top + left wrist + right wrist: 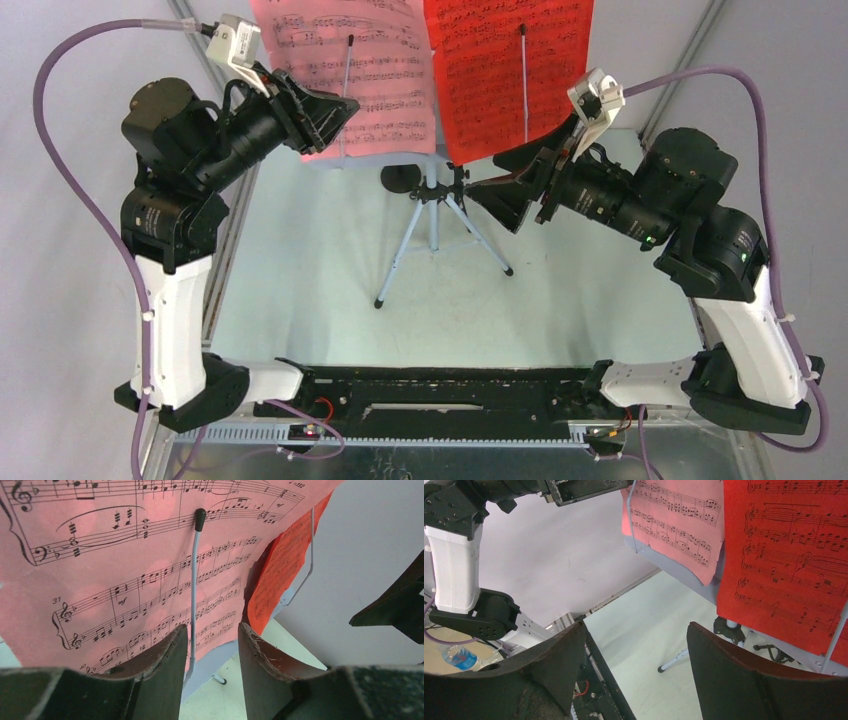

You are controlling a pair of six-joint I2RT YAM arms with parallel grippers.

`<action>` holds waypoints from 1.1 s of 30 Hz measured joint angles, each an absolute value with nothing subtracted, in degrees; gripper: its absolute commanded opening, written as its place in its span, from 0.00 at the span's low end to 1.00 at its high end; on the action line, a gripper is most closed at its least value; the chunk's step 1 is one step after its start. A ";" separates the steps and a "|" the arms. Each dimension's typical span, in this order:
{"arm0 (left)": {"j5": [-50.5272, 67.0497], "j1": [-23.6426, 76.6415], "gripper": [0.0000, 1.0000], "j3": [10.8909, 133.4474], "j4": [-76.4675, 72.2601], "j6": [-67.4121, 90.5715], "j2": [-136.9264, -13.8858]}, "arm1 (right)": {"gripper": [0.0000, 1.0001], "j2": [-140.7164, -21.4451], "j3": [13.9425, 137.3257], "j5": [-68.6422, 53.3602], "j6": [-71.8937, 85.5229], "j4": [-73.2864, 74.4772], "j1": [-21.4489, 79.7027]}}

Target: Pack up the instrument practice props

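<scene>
A pink score sheet and a red score sheet hang side by side on the pale blue music desk, which stands on the blue-grey tripod. My left gripper is open right at the pink sheet's lower edge. In the left wrist view the pink sheet fills the left and upper part of the frame and a thin wire page holder runs down towards the gap of the left gripper. My right gripper hovers open below the red sheet, holding nothing. No microphones are in view.
A black round mount sits at the tripod's head. A tripod foot rests on the pale table. The black rail between the arm bases runs along the near edge. A water bottle lies off the table.
</scene>
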State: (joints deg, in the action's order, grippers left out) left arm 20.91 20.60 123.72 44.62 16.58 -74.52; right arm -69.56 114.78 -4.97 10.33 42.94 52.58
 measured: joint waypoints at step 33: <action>19.97 20.43 0.14 119.00 42.65 14.98 -73.84 | 0.83 -69.21 112.90 -4.82 9.39 40.32 52.66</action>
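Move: The left hand, half open, has the pink sheet's holding rod just off its fingertips: the rod's middle is about 3 cm ahead, level sideways and about 3 cm above. The pink sheet's middle lies right behind it, some 5 cm ahead and 4 cm up; the red sheet's middle is about 17 cm to the right and 5 cm ahead. From the right hand the rod is roughly 11 cm ahead, 15 cm left and 5 cm up. Leftward first, by about 1 cm with a slight counter-clockwise turn, the left hand lines its fingers up with the pink sheet's rod, then eases down some 2 cm and a little forward, drifting back right until the rod's lower part stands between the tips. There it halts and closes the fingers most of the way around the rod. ##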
